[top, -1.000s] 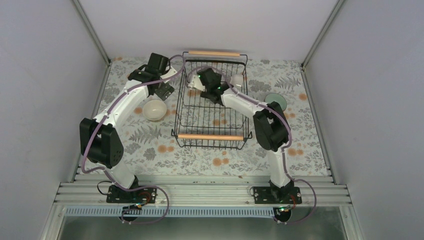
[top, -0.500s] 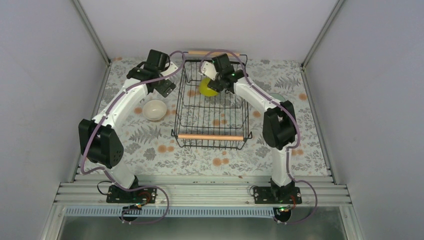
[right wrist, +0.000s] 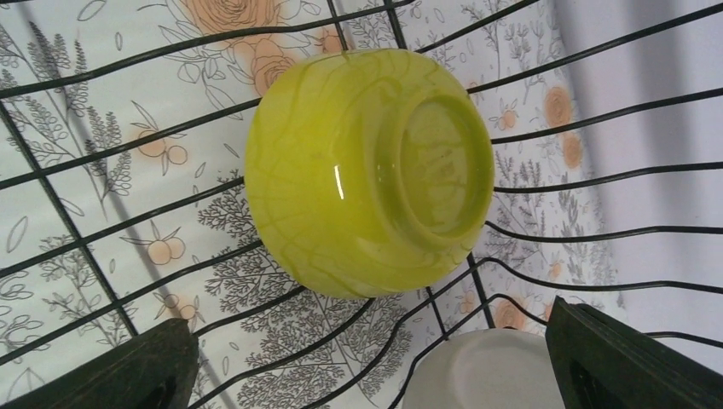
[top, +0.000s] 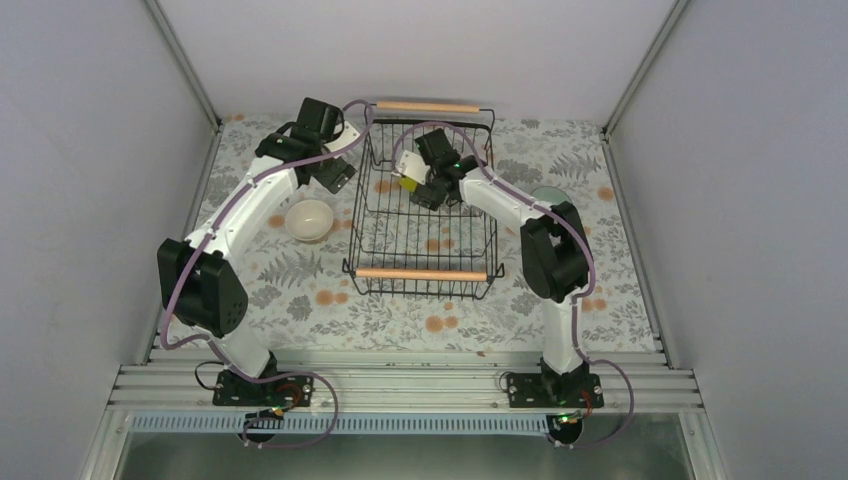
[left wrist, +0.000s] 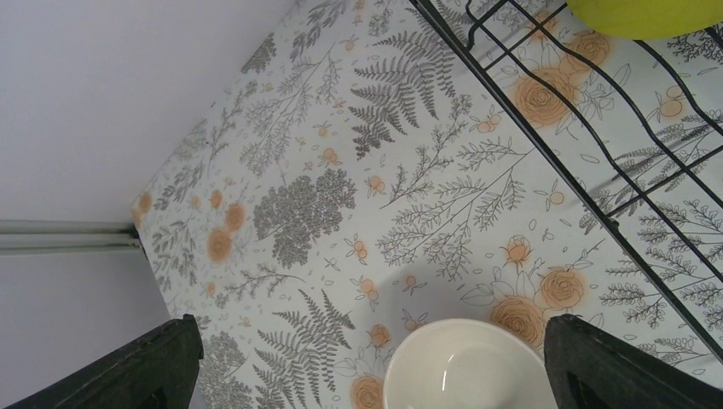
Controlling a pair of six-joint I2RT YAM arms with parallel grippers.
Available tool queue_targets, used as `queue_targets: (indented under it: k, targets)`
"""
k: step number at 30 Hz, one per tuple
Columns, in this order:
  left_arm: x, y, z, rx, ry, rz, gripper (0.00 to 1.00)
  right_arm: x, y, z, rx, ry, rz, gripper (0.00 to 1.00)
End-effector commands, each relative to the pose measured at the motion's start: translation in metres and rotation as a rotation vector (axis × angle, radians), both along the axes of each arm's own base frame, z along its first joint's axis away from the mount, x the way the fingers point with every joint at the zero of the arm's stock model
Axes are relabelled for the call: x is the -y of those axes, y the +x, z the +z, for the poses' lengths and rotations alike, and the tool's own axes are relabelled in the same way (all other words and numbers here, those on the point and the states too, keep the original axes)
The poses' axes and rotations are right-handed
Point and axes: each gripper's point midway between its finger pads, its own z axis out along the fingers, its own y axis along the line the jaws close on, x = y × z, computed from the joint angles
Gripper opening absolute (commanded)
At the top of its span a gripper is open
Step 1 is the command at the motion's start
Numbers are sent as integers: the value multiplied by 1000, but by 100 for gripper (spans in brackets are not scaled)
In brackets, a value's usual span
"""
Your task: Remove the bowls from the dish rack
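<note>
The dish rack (top: 425, 272), a black wire basket with two wooden handles, stands mid-table. A yellow-green bowl (right wrist: 367, 170) lies tipped on the rack's wires, its base towards the right wrist camera. My right gripper (right wrist: 375, 366) hangs open just short of it, one finger on each side, touching nothing. In the top view that gripper (top: 418, 188) is inside the rack's far half, over the yellow-green bowl (top: 409, 184). A white bowl (top: 309, 219) sits upright on the table left of the rack. My left gripper (left wrist: 367, 366) is open above it, and the white bowl (left wrist: 465, 366) lies towards its right finger.
A second white bowl (right wrist: 477, 371), base up, shows behind the rack wires at the bottom of the right wrist view. A green dish (top: 552, 200) lies on the table right of the rack, partly behind the right arm. Grey walls close in the floral tablecloth (top: 300, 290).
Half a second ago the right gripper was above the yellow-green bowl at the rack's far end. It has since come down and opened wider, and the bowl still lies free on the wires. The left arm barely moved.
</note>
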Motion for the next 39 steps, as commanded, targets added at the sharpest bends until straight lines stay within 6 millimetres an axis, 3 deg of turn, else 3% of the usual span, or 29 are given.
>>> queue_targets:
  k: [1, 13, 22, 33, 39]
  targets:
    - [1, 0, 10, 33, -12, 9, 100, -8, 7, 2, 61, -42, 15, 100]
    - [-6, 0, 4, 47, 30, 16, 100, -30, 22, -21, 120, -139, 26, 100]
    - [-9, -7, 0, 38, 34, 14, 100, -31, 38, -32, 192, -192, 0, 100]
    - [-11, -12, -4, 34, 36, 13, 100, -36, 59, -21, 281, -202, -21, 100]
    - [-10, -13, -4, 31, 34, 11, 100, -36, 67, -28, 292, -212, -23, 100]
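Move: The yellow bowl lies about 6 cm ahead of the right hand, 5 cm to its left and 6 cm lower. The white cup is some 9 cm ahead, 8 cm to the right and 7 cm down. The rack's left rim is roughly 10 cm to the left of the yellow bowl and level with it fore and aft. From the left hand, the yellow bowl is about 9 cm ahead, 18 cm to the right and 17 cm below. Bring the open right gripper left and down towards the yellow bowl in the rack, sinking almost 5 cm, then push it forward, about 5 cm in all, rising a little, so the fingers come around the bowl. Dip the hand's left side and level the fingers, some 20 degrees in all. Keep the fingers wide open, one close beside the bowl's near side. ##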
